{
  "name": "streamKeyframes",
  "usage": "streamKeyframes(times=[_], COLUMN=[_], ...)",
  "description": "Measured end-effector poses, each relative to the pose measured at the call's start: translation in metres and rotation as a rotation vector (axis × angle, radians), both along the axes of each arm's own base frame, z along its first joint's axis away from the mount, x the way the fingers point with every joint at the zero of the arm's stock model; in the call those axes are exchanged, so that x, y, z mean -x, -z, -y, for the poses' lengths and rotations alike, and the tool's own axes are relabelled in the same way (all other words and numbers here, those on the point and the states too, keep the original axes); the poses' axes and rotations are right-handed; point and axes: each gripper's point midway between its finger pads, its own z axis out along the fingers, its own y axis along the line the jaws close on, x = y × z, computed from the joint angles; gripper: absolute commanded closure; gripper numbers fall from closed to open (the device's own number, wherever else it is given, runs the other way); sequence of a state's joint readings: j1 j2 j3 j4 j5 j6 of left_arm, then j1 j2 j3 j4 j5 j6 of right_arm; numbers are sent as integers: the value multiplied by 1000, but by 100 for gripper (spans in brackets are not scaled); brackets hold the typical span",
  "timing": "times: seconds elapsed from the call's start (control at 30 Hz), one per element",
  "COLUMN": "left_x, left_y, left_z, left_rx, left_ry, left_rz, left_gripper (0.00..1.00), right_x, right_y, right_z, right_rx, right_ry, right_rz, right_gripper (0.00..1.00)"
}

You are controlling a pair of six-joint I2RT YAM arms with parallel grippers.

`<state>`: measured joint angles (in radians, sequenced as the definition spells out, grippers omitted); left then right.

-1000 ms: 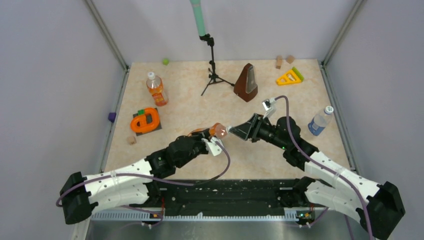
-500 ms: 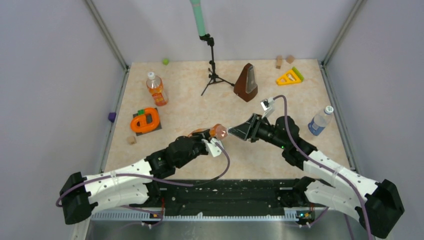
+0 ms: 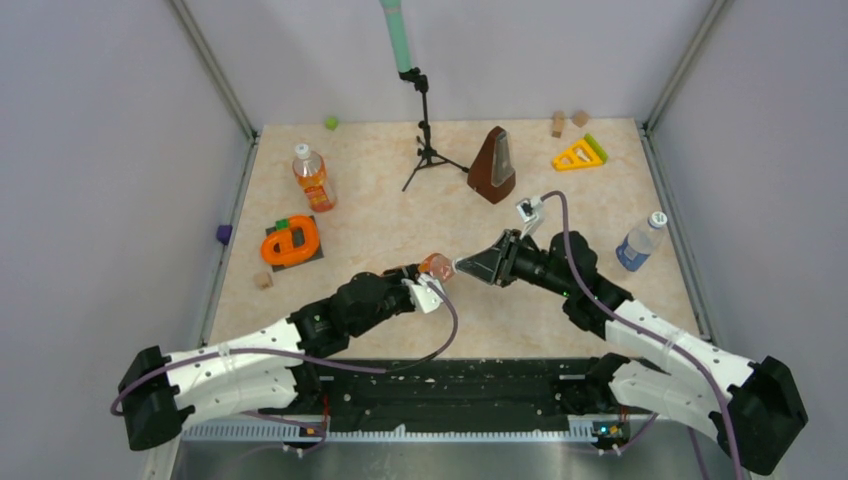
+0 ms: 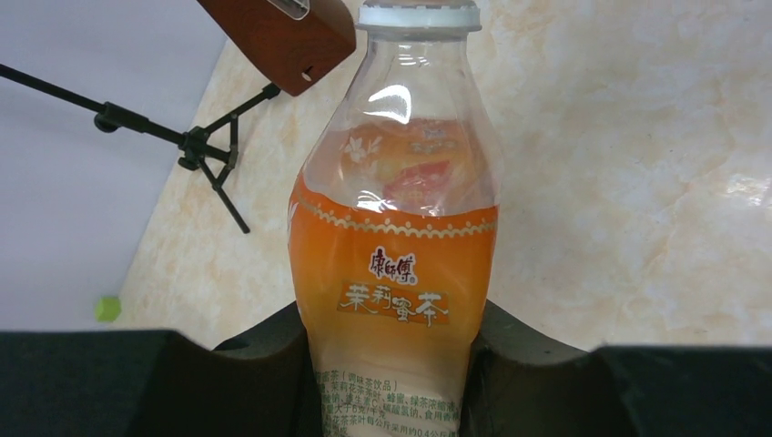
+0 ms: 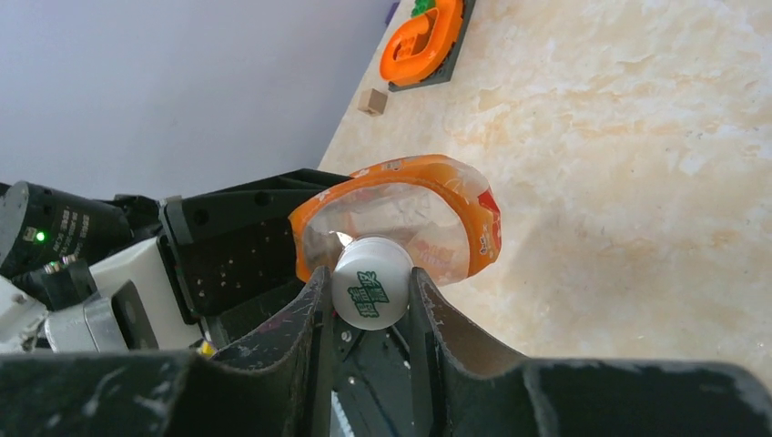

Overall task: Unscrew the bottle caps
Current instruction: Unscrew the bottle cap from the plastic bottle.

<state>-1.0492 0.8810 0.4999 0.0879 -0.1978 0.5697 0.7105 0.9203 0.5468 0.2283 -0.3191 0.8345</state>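
My left gripper is shut on the squat orange bottle, held off the table and tipped toward the right arm. In the left wrist view the bottle sits between the black jaws of the left gripper, its white cap at the top. My right gripper is shut on that bottle cap, with one finger pressed against each side; it meets the bottle at the right gripper's tip. A slim orange bottle stands at the back left. A clear blue-label bottle stands at the right.
A brown metronome and a black tripod stand are at the back centre. An orange toy on a black base lies at the left, a yellow triangle at the back right. Small wooden blocks are scattered about.
The right gripper's jaws have closed onto the cap of the held bottle, and it has edged slightly left. The left gripper keeps its grip; the bottle sits a little lower.
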Motion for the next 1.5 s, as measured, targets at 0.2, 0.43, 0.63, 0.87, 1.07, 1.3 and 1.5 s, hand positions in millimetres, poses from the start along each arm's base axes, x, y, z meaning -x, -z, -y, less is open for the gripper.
streamKeyframes(times=[0.2,0.43,0.63,0.87,1.07,1.3,1.5], left_x=[10,28,46,42,27,15,19], left_y=[5,6,5,6,4,1,12], left_z=[3,8,15,15,8,2,2], left_rx=[35,138,163,155,152,130,50], left_ry=[53,209,306,279,200,124,98], left_rz=[-149,-375,-529,-548,-497,-351,-251], left_gripper=[100,100,100,100,100,100,100], right_x=[6,23,37,38,35,28,18], right_y=[1,-4,-6,1,3,1,-9], right_z=[0,1,4,6,7,8,9], right_rx=[43,69,72,98,104,84,36], right_ry=[-65,-174,-237,-241,-217,-160,-84], right_rz=[94,218,286,273,255,203,162], right_gripper=[90,92,75,47,43,42,44])
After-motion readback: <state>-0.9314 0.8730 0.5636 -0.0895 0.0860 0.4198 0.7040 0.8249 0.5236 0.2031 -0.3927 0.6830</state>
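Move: The bottle cap is already pinched at the right hand's fingertips. The plastic bottle it belongs to has its middle about 9 cm left of that hand, 2 cm back and 6 cm lower. The metronome stands roughly 20 cm ahead and 7 cm right, the black tripod some 22 cm ahead and 6 cm left, both about 15 cm lower. From the left hand, gripping the bottle, the cap is about 8 cm right, 2 cm ahead and 6 cm up. Back towards the base both hands swing together, 4 to 5 cm, the right keeping its pinch on the cap while turning counter-clockwise and tipping its fingers up, the left tipping down, rolling and turning clockwise by over 30 degrees with the bottle still gripped. The right fingers then open wide around the cap and let go; both hands return forward 2 to 3 cm, undoing much of the turn. ##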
